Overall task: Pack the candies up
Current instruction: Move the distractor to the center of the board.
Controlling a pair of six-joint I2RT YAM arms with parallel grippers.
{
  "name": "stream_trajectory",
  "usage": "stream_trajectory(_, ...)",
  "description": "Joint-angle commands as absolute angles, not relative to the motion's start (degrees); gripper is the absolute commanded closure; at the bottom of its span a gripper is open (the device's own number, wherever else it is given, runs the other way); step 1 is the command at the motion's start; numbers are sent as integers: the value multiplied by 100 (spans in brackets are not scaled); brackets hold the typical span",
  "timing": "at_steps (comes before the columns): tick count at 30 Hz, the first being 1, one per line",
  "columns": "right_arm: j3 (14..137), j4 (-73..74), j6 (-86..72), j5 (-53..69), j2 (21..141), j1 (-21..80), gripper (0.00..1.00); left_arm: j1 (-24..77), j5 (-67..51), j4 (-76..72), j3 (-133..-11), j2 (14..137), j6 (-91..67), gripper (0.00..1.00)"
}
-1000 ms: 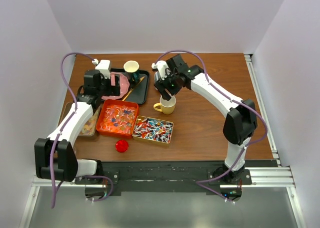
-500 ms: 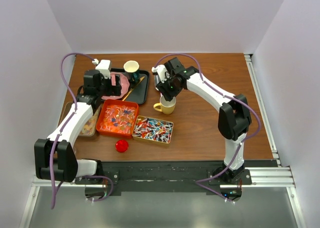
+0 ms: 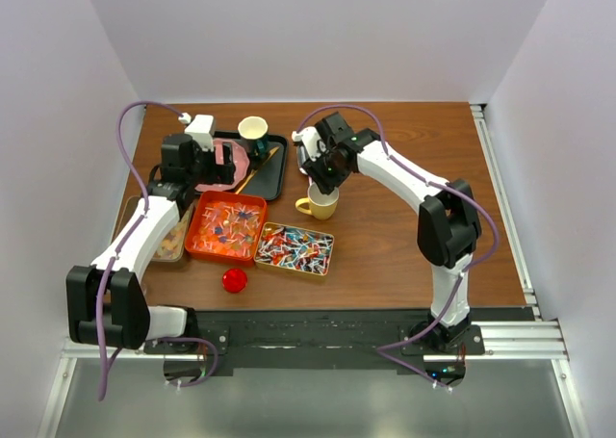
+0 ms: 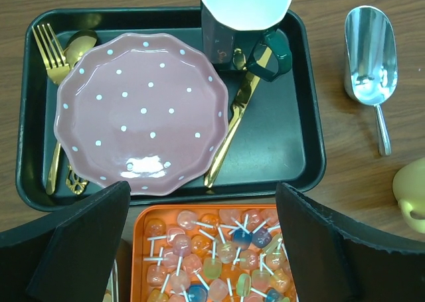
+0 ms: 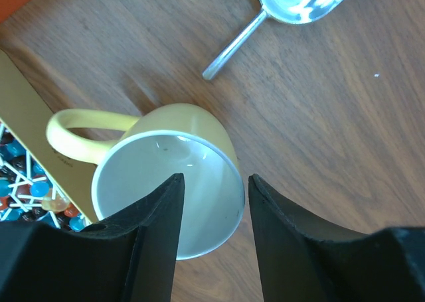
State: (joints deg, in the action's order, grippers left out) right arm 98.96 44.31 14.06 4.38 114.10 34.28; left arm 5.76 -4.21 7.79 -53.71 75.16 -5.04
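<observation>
Pastel candies [image 4: 212, 249] on white sticks fill an orange tray [image 3: 199, 241]. Shiny wrapped candies [image 3: 294, 248] lie in a gold tin [image 5: 33, 136] beside it. My left gripper [image 4: 202, 194] hangs open above the far edge of the orange tray, holding nothing. Over a yellow mug [image 5: 192, 126] my right gripper [image 5: 216, 177] is open, its jaws half narrowed. They straddle the mug's right rim, one finger inside and one outside, with a gap still showing on both sides. The mug [image 3: 320, 205] is empty.
A black tray [image 4: 292, 149] holds a pink dotted plate [image 4: 139, 109], gold cutlery and a dark cup [image 4: 246, 16]. A metal scoop [image 4: 368, 53] lies on the wood right of it. A red disc [image 3: 234, 280] sits near the front. Another container [image 3: 173, 244] lies under my left arm.
My right gripper's jaws have narrowed round the mug's rim and the arm's elbow has swung in a little. The left arm has stayed put.
</observation>
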Motion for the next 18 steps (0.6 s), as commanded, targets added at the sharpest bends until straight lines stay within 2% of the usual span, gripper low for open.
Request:
stream_trajectory(1,9853,4438,1485,369,11426,3419,54,563,-527,554,-5344,7541,-571,5)
stream_trajectory(10,9861,4430,1529,299,11487,3428,58,563,-580,519,-5317,7585,-571,5)
stream_trajectory(15,9905,4491,1556,299,11522,3419,73,563,-633,449,-5326,7673,-580,5)
stream_trajectory(18,10028,4596,1626,229,11461,3419,86,563,-799,343,-5344,7822,-650,7)
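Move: The yellow mug, the distractor, sits just under the right hand. Its middle is about 3 cm back, 2 cm to the left and some 6 cm below, so its front-right rim lies between the open fingers. The metal scoop lies about 9 cm ahead and 5 cm left, the box of wrapped candies some 15 cm back and 9 cm left. From the left hand the mug is roughly 26 cm right, 8 cm back and 12 cm lower. Down about 1 cm, the right hand settles over the front-right rim of the yellow mug, one finger inside the wall and one outside. It then stops sinking and slips a little to the right while the fingers draw together from about half open to about a fifth, closing on the rim; whether both pads already touch can't be seen. ##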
